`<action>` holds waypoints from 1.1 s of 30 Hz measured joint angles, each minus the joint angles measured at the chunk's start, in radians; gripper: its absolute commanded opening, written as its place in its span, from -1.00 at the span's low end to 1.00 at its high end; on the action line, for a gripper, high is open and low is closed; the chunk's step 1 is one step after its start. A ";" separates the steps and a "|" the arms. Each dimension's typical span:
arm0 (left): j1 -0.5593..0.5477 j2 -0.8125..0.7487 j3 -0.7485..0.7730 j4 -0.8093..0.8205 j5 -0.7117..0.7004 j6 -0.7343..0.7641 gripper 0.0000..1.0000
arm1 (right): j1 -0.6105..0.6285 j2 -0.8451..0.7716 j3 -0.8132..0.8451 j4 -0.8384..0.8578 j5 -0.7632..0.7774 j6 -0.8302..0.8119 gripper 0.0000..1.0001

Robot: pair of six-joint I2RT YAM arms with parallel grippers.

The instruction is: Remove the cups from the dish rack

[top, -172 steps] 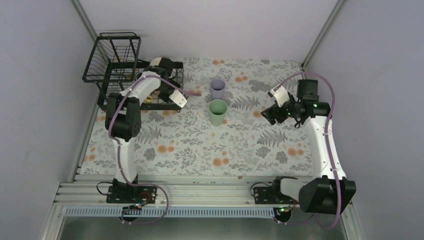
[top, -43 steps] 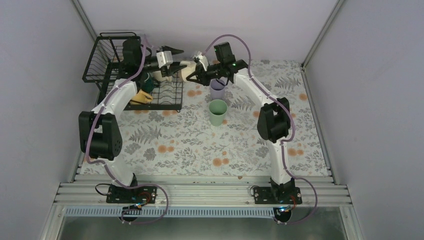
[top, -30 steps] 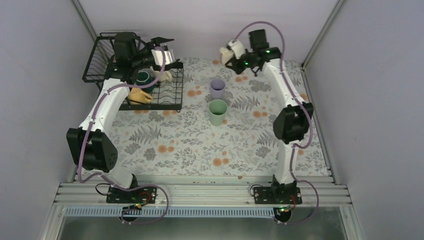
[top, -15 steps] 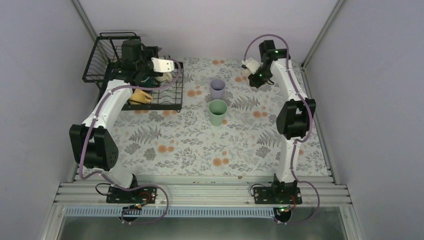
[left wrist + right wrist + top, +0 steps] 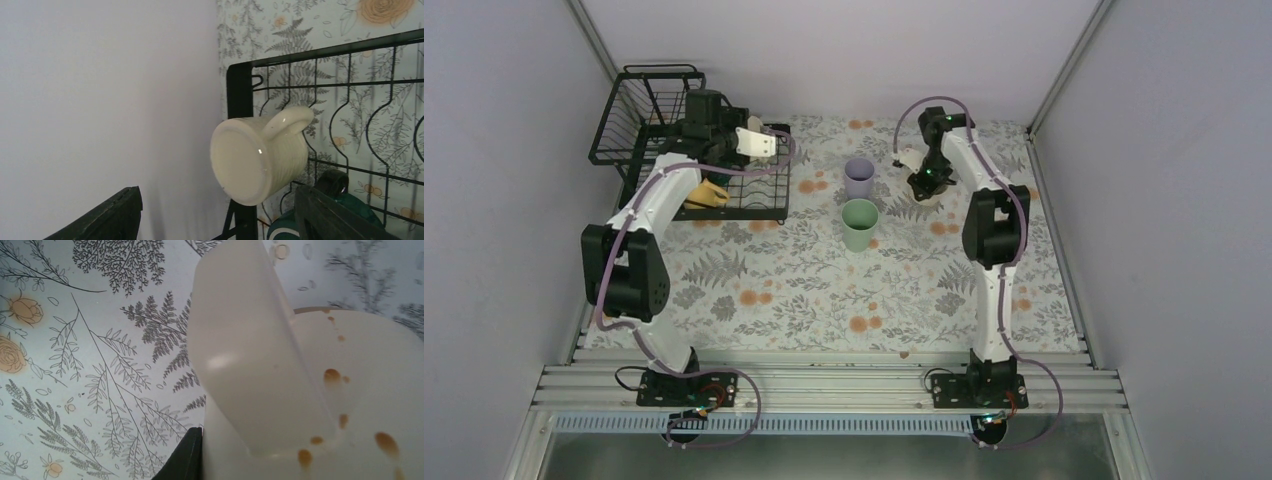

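The black wire dish rack (image 5: 659, 150) stands at the far left. In it a cream mug (image 5: 260, 155) lies tilted with its base toward the left wrist camera, and a dark teal mug (image 5: 295, 227) sits just below it. A yellow mug (image 5: 707, 192) lies at the rack's near side. My left gripper (image 5: 756, 147) hovers over the rack, open, its fingers (image 5: 107, 217) on either side of the cream mug without touching it. My right gripper (image 5: 921, 183) is shut on a speckled cream mug (image 5: 350, 390), low over the mat right of the lavender cup (image 5: 859, 177). The mint-green cup (image 5: 859, 224) stands nearer.
A floral mat (image 5: 824, 290) covers the table. The rack's raised basket tier (image 5: 649, 100) stands at the back left corner against the pale wall (image 5: 100, 100). Metal frame posts run up both back corners.
My right arm has swung the speckled cream mug from the back right down toward the mat beside the lavender cup. My left gripper has dropped back over the rack, still open.
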 measured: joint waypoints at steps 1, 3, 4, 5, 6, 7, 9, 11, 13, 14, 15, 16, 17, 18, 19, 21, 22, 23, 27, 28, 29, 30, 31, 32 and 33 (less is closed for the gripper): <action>0.000 0.011 0.008 -0.010 0.001 0.006 0.51 | 0.006 0.011 0.000 0.000 0.001 0.000 -0.93; 0.000 0.045 0.040 -0.041 0.005 0.013 0.51 | 0.016 0.032 0.000 0.000 0.003 -0.001 -0.93; 0.000 0.059 0.054 -0.053 0.006 0.014 0.51 | 0.021 0.042 0.000 0.001 0.005 -0.001 -0.93; 0.000 0.069 0.064 -0.061 0.008 0.016 0.51 | 0.023 0.054 0.001 0.001 0.008 -0.001 -0.93; 0.000 0.078 0.072 -0.066 0.010 0.017 0.51 | 0.026 0.063 0.006 0.000 0.011 -0.002 -0.92; 0.000 0.083 0.073 -0.073 0.012 0.018 0.51 | 0.030 0.065 0.011 0.000 0.018 -0.002 -0.92; 0.000 0.084 0.073 -0.088 0.016 0.019 0.51 | 0.034 0.071 0.021 0.002 0.018 -0.001 -0.80; 0.000 0.084 0.073 -0.096 0.020 0.023 0.51 | 0.035 0.076 0.029 -0.002 0.019 0.001 -0.56; 0.000 0.084 0.073 -0.102 0.022 0.028 0.52 | 0.034 0.078 0.033 0.005 0.023 0.001 -0.35; 0.000 0.084 0.073 -0.106 0.023 0.033 0.52 | 0.034 0.078 0.033 0.013 0.025 0.005 -0.16; 0.000 0.085 0.073 -0.110 0.024 0.037 0.53 | 0.034 0.078 0.035 0.029 0.026 0.003 0.01; 0.000 0.086 0.074 -0.117 0.024 0.042 0.53 | 0.034 0.078 0.035 0.039 0.029 0.006 0.11; 0.000 0.089 0.076 -0.123 0.024 0.044 0.54 | 0.034 0.077 0.035 0.045 0.031 0.009 0.18; 0.000 0.092 0.078 -0.131 0.024 0.048 0.56 | 0.034 0.077 0.034 0.050 0.035 0.008 0.21; 0.000 0.097 0.079 -0.138 0.024 0.055 0.57 | 0.034 0.074 0.031 0.057 0.038 0.008 0.24; 0.000 0.101 0.079 -0.148 0.025 0.072 0.59 | 0.034 0.064 0.027 0.068 0.041 0.007 0.31; 0.000 0.103 0.079 -0.150 0.027 0.086 0.59 | 0.034 0.054 0.025 0.070 0.041 0.006 0.32; 0.000 0.104 0.079 -0.151 0.031 0.101 0.59 | 0.034 0.040 0.024 0.070 0.041 0.006 0.34; 0.005 0.114 0.081 -0.151 0.064 0.169 0.59 | 0.034 -0.063 0.024 0.067 0.032 0.003 0.43; 0.006 0.122 0.083 -0.150 0.076 0.188 0.59 | 0.034 -0.095 0.023 0.068 0.027 0.003 0.44; 0.008 0.131 0.089 -0.151 0.085 0.206 0.58 | 0.034 -0.131 0.019 0.069 0.021 0.003 0.46; 0.010 0.149 0.102 -0.150 0.092 0.231 0.57 | 0.034 -0.172 0.012 0.071 0.013 0.002 0.47; 0.011 0.169 0.117 -0.146 0.093 0.253 0.55 | 0.034 -0.216 0.001 0.072 0.006 0.002 0.48; 0.012 0.193 0.134 -0.140 0.090 0.274 0.55 | 0.034 -0.260 -0.011 0.075 -0.003 0.003 0.49; 0.012 0.216 0.147 -0.134 0.085 0.290 0.54 | 0.034 -0.298 -0.023 0.077 -0.013 0.003 0.50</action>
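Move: The right hand holds the beige mug; its landing spot is centred about 5 cm below, 1 cm forward and 1 cm left. The purple cup stands some 13 cm left, 3 cm ahead; the green cup 13 cm left, 7 cm back. From the left hand, the cream mug is about 5 cm ahead, 5 cm right and 11 cm below, with the dark green mug 7 cm left and 5 cm nearer than the cream mug. Right lowers the beige mug 3 cm, opens and rises some 16 cm; left sinks 7 cm towards the cream mug. ##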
